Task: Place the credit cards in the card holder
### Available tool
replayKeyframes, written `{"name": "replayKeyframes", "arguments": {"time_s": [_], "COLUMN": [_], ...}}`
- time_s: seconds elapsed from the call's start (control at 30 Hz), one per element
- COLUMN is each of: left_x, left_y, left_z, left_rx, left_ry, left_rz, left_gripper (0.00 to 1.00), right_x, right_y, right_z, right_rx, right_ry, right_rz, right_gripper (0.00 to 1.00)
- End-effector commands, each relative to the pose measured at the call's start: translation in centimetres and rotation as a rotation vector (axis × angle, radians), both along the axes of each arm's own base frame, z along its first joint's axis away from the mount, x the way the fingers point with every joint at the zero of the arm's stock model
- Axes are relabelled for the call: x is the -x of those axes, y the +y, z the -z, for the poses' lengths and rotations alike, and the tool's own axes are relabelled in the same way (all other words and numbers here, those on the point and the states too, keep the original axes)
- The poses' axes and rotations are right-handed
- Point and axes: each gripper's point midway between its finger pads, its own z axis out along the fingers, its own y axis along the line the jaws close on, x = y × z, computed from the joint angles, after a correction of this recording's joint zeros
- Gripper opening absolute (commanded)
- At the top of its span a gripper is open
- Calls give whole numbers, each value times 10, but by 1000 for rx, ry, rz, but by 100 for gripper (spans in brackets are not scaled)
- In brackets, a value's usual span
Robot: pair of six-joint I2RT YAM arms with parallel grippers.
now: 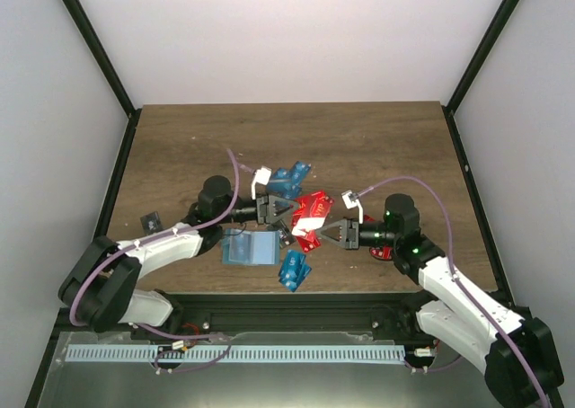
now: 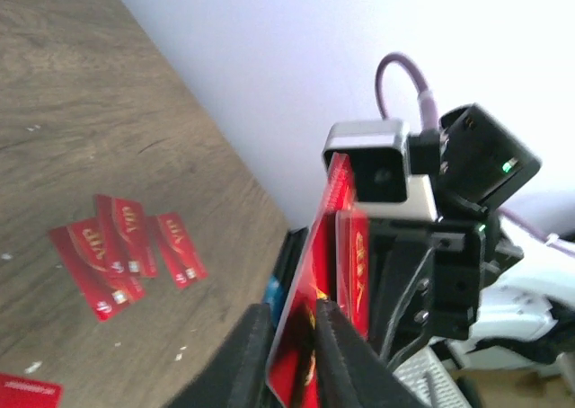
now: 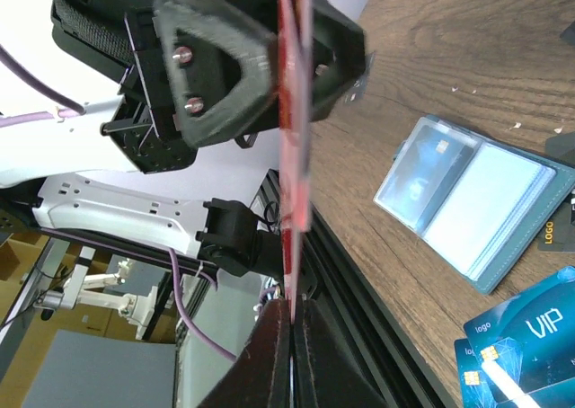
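Observation:
A red credit card [image 1: 312, 221] hangs on edge above the table between my two grippers. My right gripper [image 1: 338, 232] is shut on one end of it; its fingers [image 3: 274, 354] pinch the card [image 3: 293, 183] edge-on. My left gripper [image 1: 280, 210] faces it, and its jaws are still closing around the other end of the card [image 2: 305, 309], not yet shut on it. A second red card [image 2: 357, 255] shows just behind the first. The teal card holder [image 1: 250, 247] lies open and flat below the left gripper, its clear pockets up [image 3: 476, 206].
Loose red cards [image 1: 314, 206] lie under the grippers, with more on the wood [image 2: 126, 246]. Blue cards sit at the back [image 1: 292, 176] and near the front edge [image 1: 294, 270]. A black card [image 1: 151, 220] lies far left. The table's black front rail [image 1: 296, 298] is close.

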Motion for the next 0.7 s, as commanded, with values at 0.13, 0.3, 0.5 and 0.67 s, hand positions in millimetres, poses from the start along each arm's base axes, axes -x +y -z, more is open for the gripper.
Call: {"name": "replayKeyframes", "arguments": {"time_s": [0.13,0.3,0.5,0.67], "left_x": [-16,-36,-63,-57], "left_y": [-1,13,45,59], "left_z": [-8,-8,2,0], "left_rx": [-19,-88,-256,-293], "left_ry": [-50,-76,-80,-83], "left_rz": [-60,-210,-451,-491], "left_gripper": [4,4,4,4], "right_x": [-9,-16,-37,-54], "right_y": [0,-4,-21,-35], "right_z": [-1,30,84,115], "right_rx": [12,74,223,375], "right_ry": [-23,58,208,302], "right_rz": [13,60,217,323], "right_gripper": [1,1,1,41]}}
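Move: The red cards gripped in the right hand stand on edge between the grippers, roughly 3 cm right of the left hand, 3 cm back from it and at its height; from the right hand, they are about 3 cm left and 3 cm ahead. The loose red cards on the table lie some 9 cm ahead of the right hand, 3 cm left and 22 cm below; from it also, the near blue cards are 3 cm back and 6 cm left, and the open card holder is 4 cm ahead and 19 cm left. The left fingers finish closing on the edge of one red card in the right hand's stack, then draw it away forward and left, about 5 cm forward and 4 cm left, while the hand swings counter-clockwise and its fingertips dip a little. The right hand keeps its grip on the rest and sinks about 10 cm with a smaller reach forward, towards the loose red cards, tilting its fingers down by some 15 degrees, and only at the very end begins opening to let its cards go. ##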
